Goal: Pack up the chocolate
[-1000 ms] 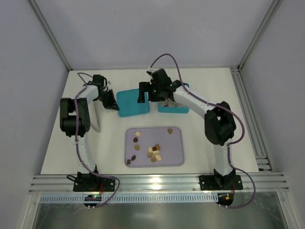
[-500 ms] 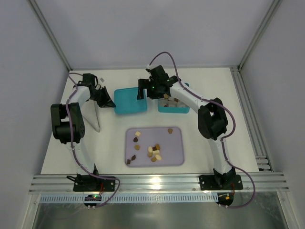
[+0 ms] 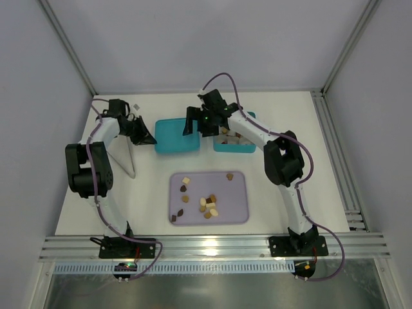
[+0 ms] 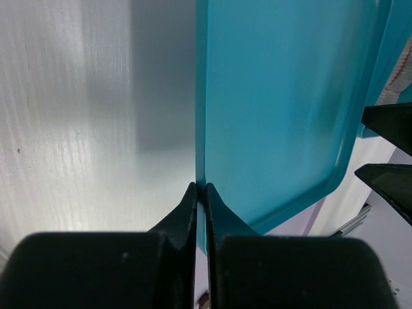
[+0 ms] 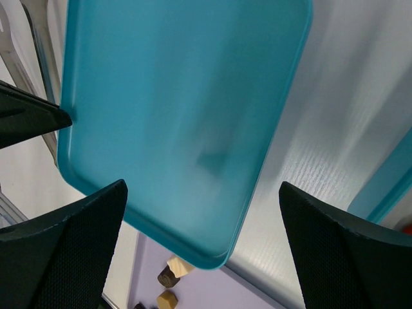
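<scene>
Several chocolate pieces (image 3: pixel 207 205) in brown, tan and cream lie scattered on a lilac tray (image 3: pixel 238 209). More chocolate (image 3: pixel 230 136) sits inside a teal box (image 3: pixel 234 148) at the back. Left of the box is a flat teal lid (image 3: pixel 175 138). My left gripper (image 3: pixel 148 137) is shut on the lid's left edge (image 4: pixel 200 193). My right gripper (image 3: pixel 192 123) hovers open above the lid's right part (image 5: pixel 180 109), its fingers (image 5: pixel 77 251) wide apart and touching nothing. A few chocolates (image 5: pixel 168 278) show beyond the lid's corner.
A thin pale bent frame (image 3: pixel 129 158) stands on the white table beside the left arm. A small light piece (image 3: pixel 136 106) lies at the back left. Metal rails (image 3: pixel 335 161) run along the table's right side, and a rail crosses the near edge.
The left arm swung its elbow outward to the left, still gripping the lid, which shifted slightly left. The right gripper sank a little over the lid.
</scene>
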Robot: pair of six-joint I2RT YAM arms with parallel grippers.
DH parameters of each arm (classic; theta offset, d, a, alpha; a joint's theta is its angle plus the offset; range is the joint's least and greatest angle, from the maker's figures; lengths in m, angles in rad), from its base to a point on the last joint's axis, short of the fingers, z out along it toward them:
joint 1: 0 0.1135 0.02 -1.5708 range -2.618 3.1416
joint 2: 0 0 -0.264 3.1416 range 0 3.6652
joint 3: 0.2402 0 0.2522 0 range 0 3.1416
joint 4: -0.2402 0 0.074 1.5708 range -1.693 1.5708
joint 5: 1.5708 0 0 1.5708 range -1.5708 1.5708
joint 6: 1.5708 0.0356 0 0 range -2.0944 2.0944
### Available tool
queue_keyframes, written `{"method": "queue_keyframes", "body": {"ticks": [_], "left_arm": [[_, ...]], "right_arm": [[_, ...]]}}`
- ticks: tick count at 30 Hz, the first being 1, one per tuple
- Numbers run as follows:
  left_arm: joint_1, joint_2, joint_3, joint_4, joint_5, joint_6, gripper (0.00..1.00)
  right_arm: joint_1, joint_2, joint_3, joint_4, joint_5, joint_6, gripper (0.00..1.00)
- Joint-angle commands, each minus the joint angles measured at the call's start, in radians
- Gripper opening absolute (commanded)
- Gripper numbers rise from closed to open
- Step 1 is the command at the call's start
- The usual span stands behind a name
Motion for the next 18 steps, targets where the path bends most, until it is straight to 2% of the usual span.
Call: {"method": "queue_keyframes", "body": {"ticks": [1,9,13,18], "left_arm": [[0.012,-0.078,0.003,0.036,0.065,-0.018,0.0],[0.023,-0.119,0.004,0.034,0.094,-0.024,0.0],[0.025,-0.133,0.007,0.031,0.105,-0.024,0.0],[0.023,-0.139,0.009,0.029,0.128,-0.018,0.0]], "right_arm": [[-0.007,-0.022,0.001,0.037,-0.029,0.029,1.0],[-0.015,-0.018,-0.019,0.137,-0.138,0.149,1.0],[-0.036,-0.048,-0.096,0.311,-0.222,0.273,0.96],[-0.06,-0.058,-0.151,0.476,-0.352,0.408,0.72]]}}
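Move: The left hand already pinches the lid by its left edge, the lid's middle lying about 8 cm to its right, 2 cm ahead. From the right hand that middle is roughly 6 cm left, straight level ahead-wise and 4 cm lower, its right edge nearly beneath the open fingers. The box sits about 15 cm to the right hand's right and 2 cm ahead; the tray is some 23 cm back, 6 cm right. From the left hand, the tongs are 10 cm left, 5 cm back. Still pinching the teal lid's left edge, the left hand raises it almost straight up by about 4 cm. The right hand slides some 2.5 cm left over its right edge, rolling about 20 degrees so its left side rises and tipping slightly down, then begins to close its wide-open fingers about that edge, roughly a quarter of the way. ##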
